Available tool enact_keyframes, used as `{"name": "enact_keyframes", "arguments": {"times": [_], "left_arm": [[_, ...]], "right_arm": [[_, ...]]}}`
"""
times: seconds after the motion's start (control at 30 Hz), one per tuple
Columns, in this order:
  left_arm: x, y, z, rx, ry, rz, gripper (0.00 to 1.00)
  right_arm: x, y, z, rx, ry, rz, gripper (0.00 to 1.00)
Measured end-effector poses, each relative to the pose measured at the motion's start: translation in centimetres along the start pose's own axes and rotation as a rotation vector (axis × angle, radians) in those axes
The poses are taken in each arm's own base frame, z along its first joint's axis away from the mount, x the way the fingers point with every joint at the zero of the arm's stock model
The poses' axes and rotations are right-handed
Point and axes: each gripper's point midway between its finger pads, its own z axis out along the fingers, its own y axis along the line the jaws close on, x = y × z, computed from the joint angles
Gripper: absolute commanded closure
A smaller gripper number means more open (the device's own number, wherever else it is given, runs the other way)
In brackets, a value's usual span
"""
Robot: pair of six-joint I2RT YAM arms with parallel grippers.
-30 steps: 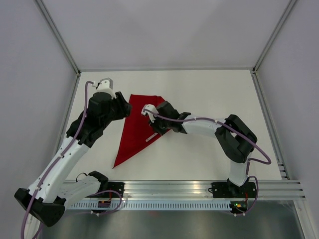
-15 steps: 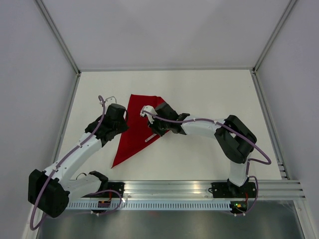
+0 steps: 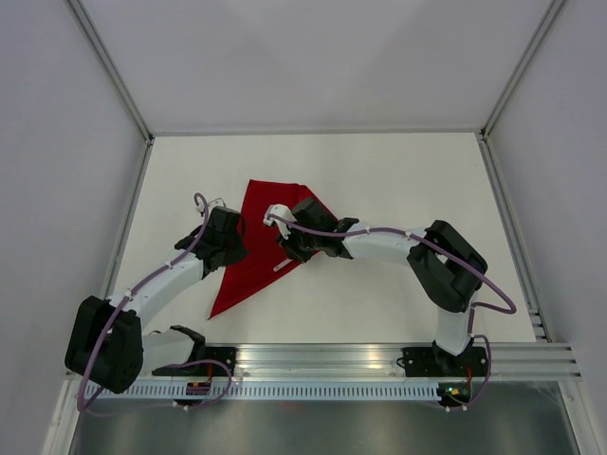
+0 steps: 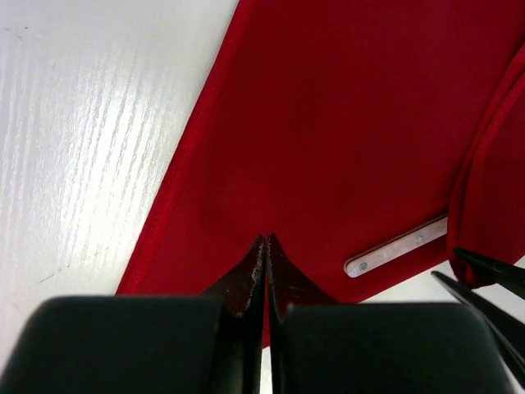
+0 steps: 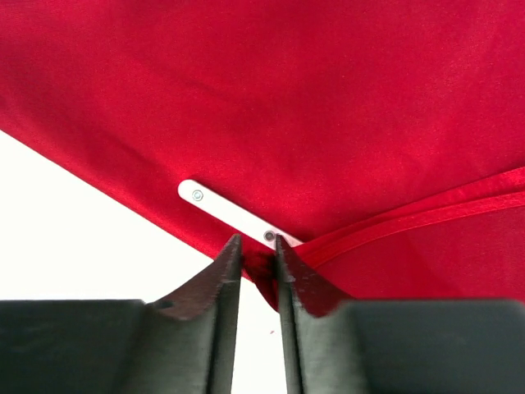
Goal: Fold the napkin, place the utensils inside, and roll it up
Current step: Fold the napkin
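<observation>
The red napkin (image 3: pixel 254 237) lies folded into a long triangle, its tip pointing at the near-left. A silver utensil handle (image 5: pixel 230 215) with two rivets sticks out from under a folded flap, also seen in the left wrist view (image 4: pixel 398 246) and from above (image 3: pixel 282 266); the rest of the utensils is hidden under the cloth. My left gripper (image 4: pixel 267 239) is shut, its tips just above the napkin near its left edge, with no cloth between them. My right gripper (image 5: pixel 257 242) stands narrowly open, straddling the flap's corner beside the handle.
The white table (image 3: pixel 398 171) is walled by grey panels at the back and sides. An aluminium rail (image 3: pixel 322 365) with both arm bases runs along the near edge. The right gripper's fingertips (image 4: pixel 484 275) show at the lower right of the left wrist view.
My left arm came down over the napkin's left side and its gripper went from open to shut. The right jaws parted a little. The napkin's near tip shifted slightly left.
</observation>
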Motion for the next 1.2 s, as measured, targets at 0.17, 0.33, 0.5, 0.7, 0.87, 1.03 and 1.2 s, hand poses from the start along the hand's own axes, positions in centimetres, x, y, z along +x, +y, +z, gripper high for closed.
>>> {"name": "enact_keyframes", "arguments": {"times": [0.17, 0.33, 0.5, 0.7, 0.87, 1.03, 1.2], "left_arm": [[-0.1, -0.7, 0.4, 0.028, 0.002, -0.004, 0.98], [-0.2, -1.1, 0.5, 0.042, -0.003, -0.006, 0.97], [-0.3, -1.1, 0.5, 0.043, -0.004, -0.007, 0.87], [-3.7, -1.9, -1.4, 0.070, -0.058, -0.055, 0.73], [-11.1, -4.5, -6.6, 0.158, -0.207, -0.104, 0.63], [-17.4, -7.4, -13.8, 0.282, -0.378, -0.118, 0.55], [-19.5, -7.8, -18.7, 0.334, -0.449, -0.118, 0.53]], "right_arm": [[0.3, 0.2, -0.1, -0.011, 0.012, 0.008, 0.55], [0.2, 0.7, -0.1, -0.034, 0.015, 0.018, 0.50], [-0.6, 1.3, -0.3, -0.069, 0.005, 0.033, 0.48], [-2.7, 2.1, -0.6, -0.108, -0.036, 0.035, 0.49], [-3.0, 3.5, -0.4, -0.125, -0.037, 0.011, 0.48], [-3.5, 7.6, 0.3, -0.138, -0.037, -0.109, 0.45], [-4.6, 13.3, 0.8, -0.172, -0.083, -0.282, 0.37]]}}
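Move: The napkin's near corner, where the right hand is bound, lies about 14 cm back and 19 cm to the left of the right hand, roughly 1 cm lower; from the left hand it is some 13 cm back and 6 cm left. The tip of the folded flap is between the right fingertips, the flap's middle about 6 cm ahead and 4 cm to the right of that hand. The exposed knife handle sits some 2 cm back and 3 cm left of it. The flap's tip is let go as the right fingers open wider; the right hand rises a couple of centimetres clear, then sweeps, fingers open, about 10 cm back and 9 cm left towards the near corner, turning somewhat counter-clockwise. The left fingertips, closed and resting on the napkin, first stay nearly put, then lift off high and a little forward, opening and tilting up some 30 degrees. ##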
